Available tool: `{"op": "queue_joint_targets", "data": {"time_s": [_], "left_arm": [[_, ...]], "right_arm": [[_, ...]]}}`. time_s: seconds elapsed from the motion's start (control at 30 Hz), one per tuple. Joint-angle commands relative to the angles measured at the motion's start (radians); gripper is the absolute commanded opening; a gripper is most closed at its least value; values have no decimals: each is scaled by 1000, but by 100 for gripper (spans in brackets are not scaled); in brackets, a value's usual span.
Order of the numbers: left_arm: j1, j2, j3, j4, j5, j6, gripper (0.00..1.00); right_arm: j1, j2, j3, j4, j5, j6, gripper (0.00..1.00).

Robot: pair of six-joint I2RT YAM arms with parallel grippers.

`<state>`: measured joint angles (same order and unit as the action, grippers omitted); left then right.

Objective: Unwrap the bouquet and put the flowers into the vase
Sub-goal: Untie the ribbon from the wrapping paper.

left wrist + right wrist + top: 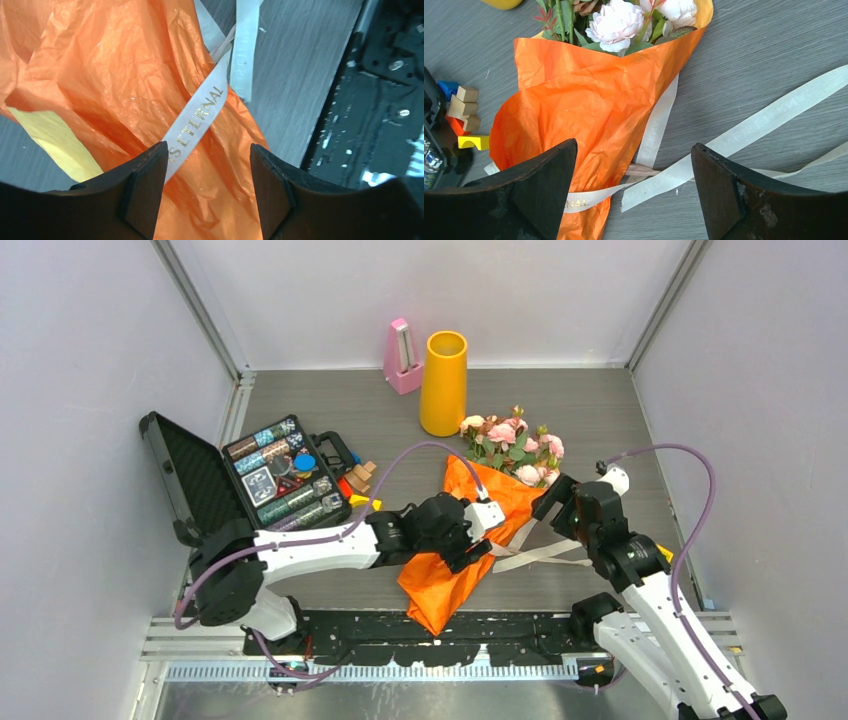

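The bouquet lies on the table, its crinkled orange paper (455, 575) (115, 75) (589, 100) pointing toward the near edge. Its pink flowers (515, 445) (616, 22) stick out at the far end, close beside the yellow-orange vase (444, 383), which stands upright. The beige ribbon (540, 555) (200, 117) (764, 120) lies loose across the paper and the table. My left gripper (482, 540) (207, 146) hovers open over the middle of the paper, the ribbon running past one finger. My right gripper (548, 498) (634, 145) stands wide open above the paper's right edge and the ribbon, holding nothing.
A pink metronome (402, 357) stands left of the vase. An open black case (250, 480) full of small parts lies at the left, with small wooden blocks (358, 480) (464, 107) beside it. White walls close in three sides.
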<state>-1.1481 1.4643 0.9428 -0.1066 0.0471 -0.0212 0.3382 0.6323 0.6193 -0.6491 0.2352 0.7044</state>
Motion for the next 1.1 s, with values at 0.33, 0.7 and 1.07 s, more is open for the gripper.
{"op": "queue_joint_targets", "data": {"time_s": [0.33,0.7,1.07], "left_arm": [[-5,173,143,-80,-113,158,45],[-5,181,140,-44,-137,121,11],[-3,65,89,-15,-125,58,0]], "right_arm": [[-4,-14,-80,112,-78,65,89],[-4,-25,-98,107,-97,69,87],[-4,-26,-108,108,-112,74,86]]}}
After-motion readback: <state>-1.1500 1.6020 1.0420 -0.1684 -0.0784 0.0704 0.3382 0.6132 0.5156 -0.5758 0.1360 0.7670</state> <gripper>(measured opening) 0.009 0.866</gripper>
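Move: The printed ribbon strap lying across the orange wrapping paper is the left hand's target, about 3 cm ahead of it, level sideways and some 5 cm below. The knot at the paper's right edge lies roughly 6 cm to that hand's right and 1 cm ahead; the flower heads are about 21 cm ahead and 9 cm right. From the open right hand, the strap is about 5 cm back and 14 cm left, 7 cm below, and the knot about 7 cm back and 8 cm left. The left hand sinks about 5 cm and reaches some 3 cm forward onto the strap, its fingers tipping roughly 10 degrees steeper, then shuts them fully to pinch the ribbon and draws it up a good 2 cm. The right hand, fingers still wide open, eases down about 2.5 cm and 2 cm left towards the knot, touching nothing yet. ##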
